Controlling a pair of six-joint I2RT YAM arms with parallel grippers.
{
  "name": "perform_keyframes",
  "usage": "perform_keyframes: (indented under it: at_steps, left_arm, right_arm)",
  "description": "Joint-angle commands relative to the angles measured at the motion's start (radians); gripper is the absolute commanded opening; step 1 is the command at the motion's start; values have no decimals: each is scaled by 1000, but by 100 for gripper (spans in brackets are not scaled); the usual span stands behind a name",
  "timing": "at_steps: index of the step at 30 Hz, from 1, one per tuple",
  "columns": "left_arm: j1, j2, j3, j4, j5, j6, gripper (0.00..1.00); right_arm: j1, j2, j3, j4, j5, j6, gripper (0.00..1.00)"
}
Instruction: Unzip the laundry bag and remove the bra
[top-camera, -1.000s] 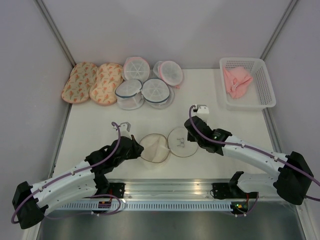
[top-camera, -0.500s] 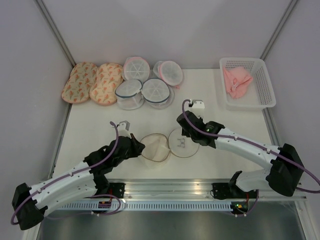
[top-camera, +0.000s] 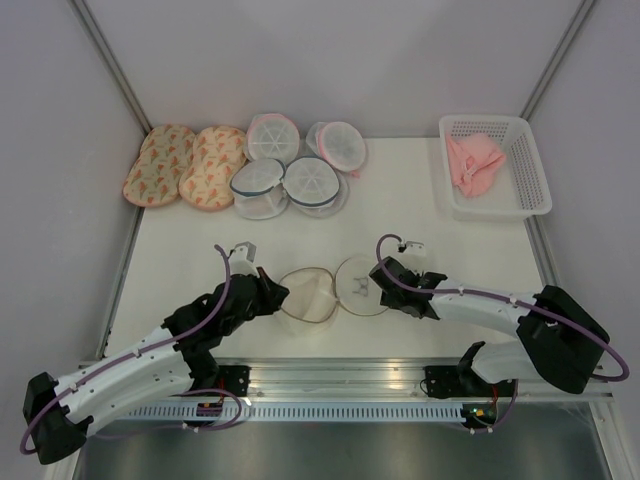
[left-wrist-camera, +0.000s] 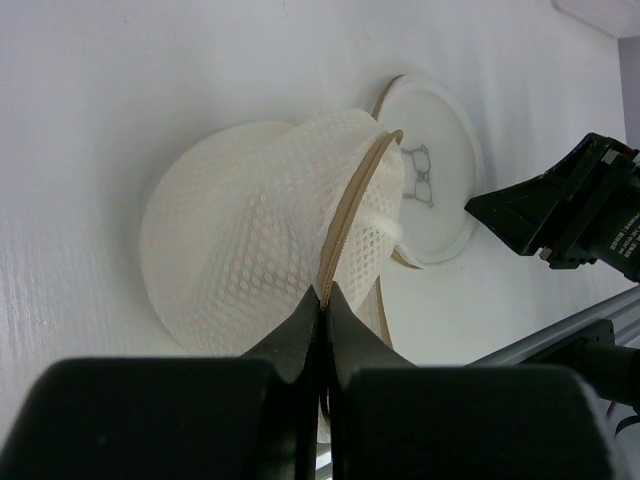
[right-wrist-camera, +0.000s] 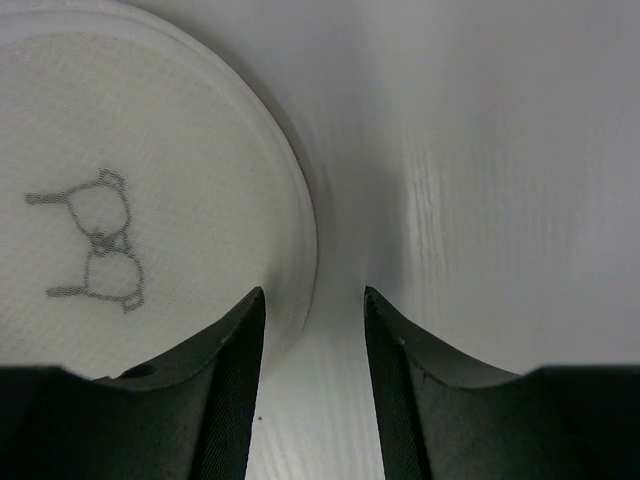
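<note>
The laundry bag (top-camera: 310, 297) lies open near the table's front. Its mesh half (left-wrist-camera: 240, 250) bulges up, and its flat half (top-camera: 360, 285) bears the black scribble mark (right-wrist-camera: 95, 245). My left gripper (top-camera: 272, 292) is shut on the bag's tan zipper rim (left-wrist-camera: 345, 225), pinching it between the fingertips (left-wrist-camera: 322, 290). My right gripper (top-camera: 382, 276) is open and empty, low at the flat half's right edge; its left finger (right-wrist-camera: 215, 370) overlaps the rim, its right finger is over bare table. The pink bra (top-camera: 473, 163) lies in the white basket (top-camera: 530, 175).
At the back stand two orange-patterned oval pouches (top-camera: 185, 165), two white round pouches with grey-blue rims (top-camera: 285, 185) and two with pink rims (top-camera: 305, 140). Grey walls close in left and right. The metal rail (top-camera: 330, 375) runs along the near edge.
My right arm has swung in and come down toward the flat half's right edge. My left gripper has kept its hold on the zipper rim, shifting only slightly.
</note>
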Motion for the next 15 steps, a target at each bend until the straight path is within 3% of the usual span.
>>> perform_keyframes:
  at_steps: [1,6,9,12,15]
  left_arm:
    - [0,0,-8,9,-21,-32,2]
    - [-1,1,-16,9,-22,-36,2]
    - [-1,6,-21,10,-22,-39,2]
    - [0,9,-22,10,-21,-37,2]
    - [0,10,-28,10,-27,-39,2]
  right_arm:
    - [-4,13,-40,162,-76,50,50]
    - [-7,62,-60,231,-92,53,46]
    - [-7,121,-40,210,-77,44,34]
    - [-7,151,-19,158,-34,44,4]
    - [-6,129,1,89,23,36,0]
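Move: The laundry bag's round glasses-print lid lies flat on the table, its middle about 8 cm left and 4 cm ahead of the right hand, whose fingers stand open low at its near right rim. The fold joining lid to bag body is roughly 16 cm left and 2 cm ahead; the body's middle is some 24 cm left, 2 cm ahead and a little higher. From the left hand, which holds the body's zipped edge, the lid's middle is about 23 cm right, 1 cm ahead and 12 cm down. Leftward and forward at table height, about 5 cm in all, the right hand slides in against the lid's right rim, rolling slightly, and shuts its half-open fingers over the last half of the way to pinch the rim. The left hand keeps its pinch on the zipped edge of the bag body and sinks about a centimetre. ##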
